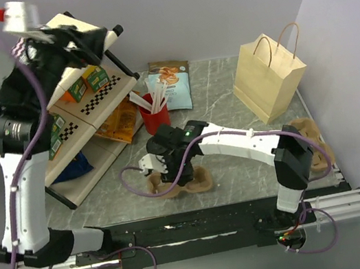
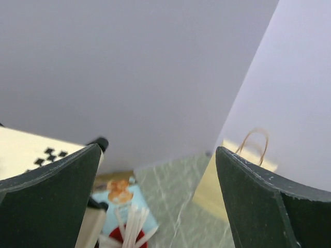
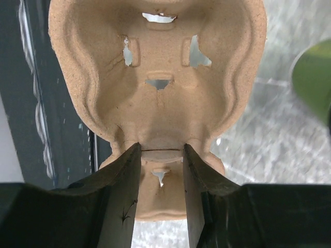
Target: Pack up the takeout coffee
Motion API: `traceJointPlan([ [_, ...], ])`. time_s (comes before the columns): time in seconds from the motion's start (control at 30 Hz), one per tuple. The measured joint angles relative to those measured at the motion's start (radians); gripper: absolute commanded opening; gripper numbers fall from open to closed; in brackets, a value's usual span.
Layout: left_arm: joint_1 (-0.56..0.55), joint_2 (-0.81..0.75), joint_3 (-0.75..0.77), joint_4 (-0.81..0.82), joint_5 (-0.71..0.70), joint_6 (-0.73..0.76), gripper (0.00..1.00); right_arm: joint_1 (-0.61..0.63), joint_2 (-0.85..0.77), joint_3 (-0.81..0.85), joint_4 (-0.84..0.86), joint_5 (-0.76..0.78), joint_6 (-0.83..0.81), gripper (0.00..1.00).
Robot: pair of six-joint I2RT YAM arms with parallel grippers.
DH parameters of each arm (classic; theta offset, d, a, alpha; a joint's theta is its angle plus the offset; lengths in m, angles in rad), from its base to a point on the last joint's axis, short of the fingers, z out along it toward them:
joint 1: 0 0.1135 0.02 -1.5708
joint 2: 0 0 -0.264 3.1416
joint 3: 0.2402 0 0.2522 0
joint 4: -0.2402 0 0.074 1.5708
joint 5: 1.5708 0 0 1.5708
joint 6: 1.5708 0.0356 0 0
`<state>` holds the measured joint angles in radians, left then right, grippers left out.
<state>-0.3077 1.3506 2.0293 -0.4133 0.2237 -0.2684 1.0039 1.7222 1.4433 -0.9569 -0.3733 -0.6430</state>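
Note:
My right gripper [image 3: 161, 150] is shut on a ridge of a brown cardboard cup carrier [image 3: 155, 77]. The top view shows that carrier [image 1: 199, 181] held just above the table near the front, with the right gripper [image 1: 162, 172] reaching down onto its middle. A blurred green shape [image 3: 315, 72] sits at the right edge of the right wrist view; I cannot tell whether it is the takeout coffee, and in the top view the coffee is hidden. My left gripper [image 1: 110, 35] is raised high over the shelf, open and empty [image 2: 158, 155].
A brown paper bag [image 1: 269, 77] stands at the back right. A red cup with white stirrers [image 1: 154, 114] stands mid-table, a snack bag [image 1: 170, 84] behind it. A shelf rack [image 1: 87, 123] with cartons fills the left. More carriers [image 1: 314, 142] lie at the right edge.

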Motion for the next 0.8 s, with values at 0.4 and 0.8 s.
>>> traceJointPlan([
  [0.4,0.407,-0.113,-0.171,0.570,0.072,-0.710,1.00,0.089,0.181,0.108,0.091,0.094,0.097,0.32],
  [0.8,0.497,-0.100,-0.274,0.710,0.156,-1.192,0.99,0.118,0.060,0.024,0.124,0.100,0.151,0.68],
])
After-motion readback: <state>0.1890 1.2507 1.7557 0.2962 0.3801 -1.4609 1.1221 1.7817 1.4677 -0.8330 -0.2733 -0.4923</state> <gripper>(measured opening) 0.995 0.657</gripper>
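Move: The cup carrier is already pinched at its waist in my right hand. Its free patch of table lies about 6 cm to the left, 1 cm back and 7 cm below. The coffee cup stands some 13 cm ahead and 5 cm left, its middle about 2 cm lower; the red straw holder about 27 cm ahead, 5 cm left. The table's front edge is 7 cm straight back. From my left hand the carrier is roughly 17 cm back, 13 cm right and 47 cm below. I carry the cup carrier left about 6 cm, sinking some 4 cm to set it on the table between the coffee cup and the front edge, then open my right fingers, let go of its waist and lift about 3 cm while easing back to the right. Meanwhile my empty, open left hand swings up and left by the rack, rolling about 50 degrees, left side down. ##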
